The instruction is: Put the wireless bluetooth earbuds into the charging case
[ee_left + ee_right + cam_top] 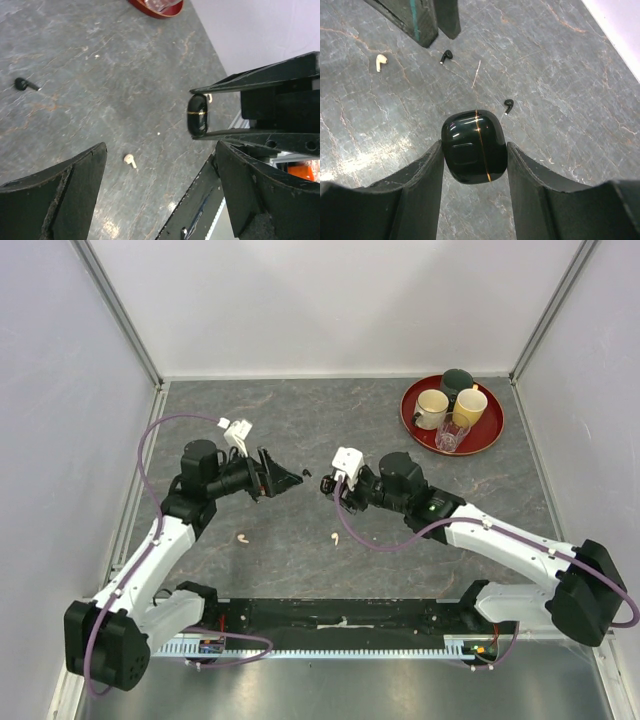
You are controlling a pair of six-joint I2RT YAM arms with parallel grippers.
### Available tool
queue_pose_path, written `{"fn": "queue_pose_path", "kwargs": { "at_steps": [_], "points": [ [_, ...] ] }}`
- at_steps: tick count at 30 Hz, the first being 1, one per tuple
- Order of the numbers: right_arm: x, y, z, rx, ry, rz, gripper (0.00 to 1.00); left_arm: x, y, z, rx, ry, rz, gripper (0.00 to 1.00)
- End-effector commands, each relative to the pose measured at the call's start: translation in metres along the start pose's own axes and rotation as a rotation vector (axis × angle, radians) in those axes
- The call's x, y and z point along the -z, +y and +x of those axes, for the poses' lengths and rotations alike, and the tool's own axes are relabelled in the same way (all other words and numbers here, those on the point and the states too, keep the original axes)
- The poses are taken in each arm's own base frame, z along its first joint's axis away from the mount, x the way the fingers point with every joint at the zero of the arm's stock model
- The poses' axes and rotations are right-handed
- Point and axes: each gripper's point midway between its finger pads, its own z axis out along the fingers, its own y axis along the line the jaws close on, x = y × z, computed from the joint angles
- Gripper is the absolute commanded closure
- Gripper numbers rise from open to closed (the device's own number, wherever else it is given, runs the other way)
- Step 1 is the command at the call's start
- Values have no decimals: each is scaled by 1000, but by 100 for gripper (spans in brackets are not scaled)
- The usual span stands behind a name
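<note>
A glossy black charging case (474, 146) with a thin gold seam hangs above the table, its lid closed. My right gripper (475, 150) is shut on its two sides. In the left wrist view the case (197, 115) shows at the right between thin black fingers (250, 82). Two black earbuds (446, 56) (508, 105) and a cream earbud (381, 62) lie on the grey table beyond it. My left gripper (160, 187) stands open and empty, over a cream earbud (130, 160), with a black earbud (22, 84) farther off. From above, the left gripper (285, 478) faces the right gripper (327, 487).
A red tray (407, 422) with several cups and a glass sits at the back right. Two cream earbuds (243, 537) (335, 537) lie on the table in front of the grippers. White walls close in the table. A black rail (340, 615) runs along its near edge.
</note>
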Motion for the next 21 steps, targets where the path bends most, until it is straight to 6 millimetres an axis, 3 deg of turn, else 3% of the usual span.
{"fn": "queue_pose_path", "kwargs": {
  "at_steps": [1,9,21],
  "points": [
    [-1,0,-26,5,-84,39,82,-5,-34,-16,-31,-46,116,5],
    [-4,11,-37,-3,-128,10,82,-22,-47,9,-49,36,189,13],
    [-2,19,-36,-7,-125,-9,82,-36,-53,17,-40,67,223,30]
  ]
}}
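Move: The black charging case sits between the right fingers. It is roughly 9 cm to the left hand's right, level fore and aft, and about 1 cm lower. The nearer black earbud lies on the table about 13 cm ahead of the left hand and 4 cm to its right. A white earbud is some 5 cm back and 10 cm right of that hand, and both are around 20 cm below it. Bring the left gripper about 5 cm to the right and slightly back, turning it some 10 degrees clockwise, so its fingers come up around the charging case; start narrowing them from wide open but leave them well apart. Meanwhile keep the right grip on the case and ease it about 3 cm left, up and slightly back to meet them. ##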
